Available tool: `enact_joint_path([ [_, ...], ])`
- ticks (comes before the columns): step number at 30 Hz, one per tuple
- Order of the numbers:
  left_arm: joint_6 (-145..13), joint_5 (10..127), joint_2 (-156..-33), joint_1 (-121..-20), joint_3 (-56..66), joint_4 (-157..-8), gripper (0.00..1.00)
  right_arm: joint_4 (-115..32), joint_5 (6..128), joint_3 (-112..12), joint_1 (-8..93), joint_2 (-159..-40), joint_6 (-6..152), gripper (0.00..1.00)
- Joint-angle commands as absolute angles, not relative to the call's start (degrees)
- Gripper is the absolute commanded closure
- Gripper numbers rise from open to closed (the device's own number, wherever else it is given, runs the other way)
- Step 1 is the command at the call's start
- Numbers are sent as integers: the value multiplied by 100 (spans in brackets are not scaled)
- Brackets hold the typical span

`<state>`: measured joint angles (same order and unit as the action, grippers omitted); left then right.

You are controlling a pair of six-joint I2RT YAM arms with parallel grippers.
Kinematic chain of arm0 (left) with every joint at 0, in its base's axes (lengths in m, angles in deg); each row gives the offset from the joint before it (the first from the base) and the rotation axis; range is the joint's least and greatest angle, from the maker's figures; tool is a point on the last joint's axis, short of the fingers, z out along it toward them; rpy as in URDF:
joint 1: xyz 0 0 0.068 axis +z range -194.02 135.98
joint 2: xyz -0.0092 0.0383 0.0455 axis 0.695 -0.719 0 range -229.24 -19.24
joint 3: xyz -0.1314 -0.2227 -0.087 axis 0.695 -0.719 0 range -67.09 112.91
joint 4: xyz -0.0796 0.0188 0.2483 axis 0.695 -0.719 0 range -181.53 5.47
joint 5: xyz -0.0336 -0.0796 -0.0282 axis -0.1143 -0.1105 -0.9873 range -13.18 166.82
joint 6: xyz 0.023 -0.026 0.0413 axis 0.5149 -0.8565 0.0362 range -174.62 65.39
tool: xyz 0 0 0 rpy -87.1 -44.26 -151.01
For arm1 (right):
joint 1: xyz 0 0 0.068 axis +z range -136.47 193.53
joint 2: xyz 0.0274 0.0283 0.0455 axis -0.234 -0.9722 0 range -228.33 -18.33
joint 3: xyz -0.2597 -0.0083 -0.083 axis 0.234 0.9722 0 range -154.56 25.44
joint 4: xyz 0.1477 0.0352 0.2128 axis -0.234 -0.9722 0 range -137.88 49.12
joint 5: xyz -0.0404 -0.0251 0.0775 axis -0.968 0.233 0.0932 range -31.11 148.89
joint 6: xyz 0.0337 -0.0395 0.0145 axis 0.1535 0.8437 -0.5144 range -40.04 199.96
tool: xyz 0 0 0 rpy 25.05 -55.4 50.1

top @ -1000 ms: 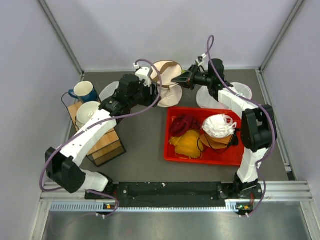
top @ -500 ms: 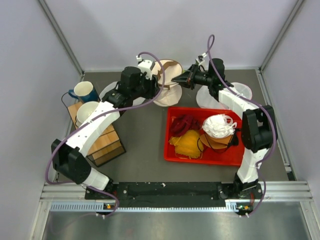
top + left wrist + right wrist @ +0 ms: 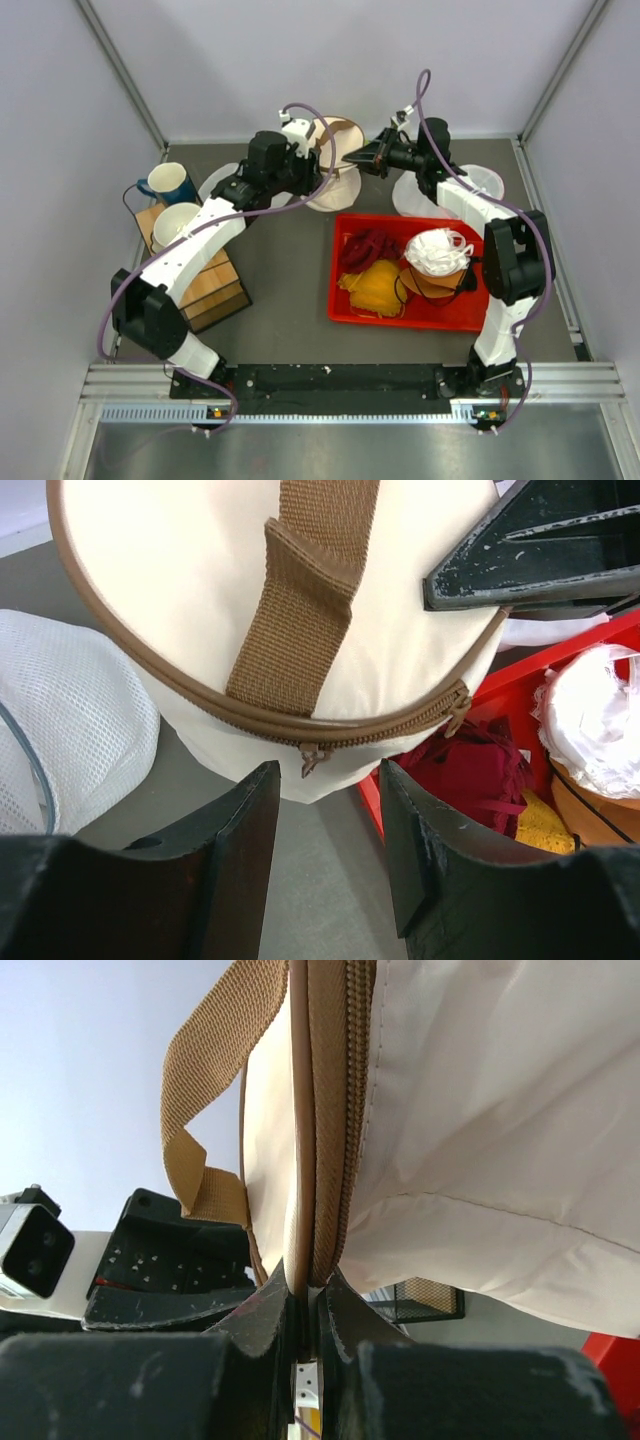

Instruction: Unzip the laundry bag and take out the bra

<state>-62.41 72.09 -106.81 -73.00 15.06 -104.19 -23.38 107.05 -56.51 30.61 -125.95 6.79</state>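
The cream laundry bag (image 3: 338, 140) with brown trim is at the back centre, its round end tilted up. My right gripper (image 3: 358, 159) is shut on the bag's brown zipper edging (image 3: 327, 1160) at the rim. My left gripper (image 3: 312, 166) is open just left of the bag. In the left wrist view its fingers (image 3: 235, 860) flank a small zipper pull (image 3: 313, 759) hanging from the closed zip, without touching it. A brown strap (image 3: 305, 610) crosses the round end. No black bra is in view.
A red tray (image 3: 345, 305) holds a dark red garment (image 3: 368, 245), a yellow one (image 3: 375, 285) and a white cupped one (image 3: 440, 250). White mesh pouches (image 3: 215, 185) (image 3: 482, 182) lie beside the bag. A blue mug (image 3: 170, 183), a white cup (image 3: 175, 225) and a wooden box (image 3: 215, 292) are at the left.
My left arm has reached farther back, bringing its open gripper up to the bag. The right gripper has kept its hold on the rim.
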Motion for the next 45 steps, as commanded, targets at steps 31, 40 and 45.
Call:
enact_joint_path([
  [31,-5998,7911,-9984,-7057,1158,-10035,100,-2327,11479,-5831,3041,-12565,1444,100],
  [40,-6130,7263,-10282,-6661,1193,-9965,100,-5053,12270,-7755,2830,-13679,3986,100],
  [45,-6384,6760,-10458,-6793,965,-9851,100,-6065,11500,-9064,2733,-14550,4103,100],
])
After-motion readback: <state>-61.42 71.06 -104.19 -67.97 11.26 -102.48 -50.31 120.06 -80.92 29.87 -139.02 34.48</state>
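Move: The laundry bag's zip pull sits just between the left hand's open fingertips, about 2 cm ahead and 1 cm to the right, at the same height. A second pull is some 4 cm to the right of it and 1 cm back; the mesh bag lies about 12 cm left, 1 cm ahead and 22 cm below the hand. From the right hand, the first pull is roughly 3 cm back, 3 cm left and 3 cm lower. Left fingers pinch the zip pull and drag left about 4 cm; right, still gripping the rim, turns counter-clockwise. ##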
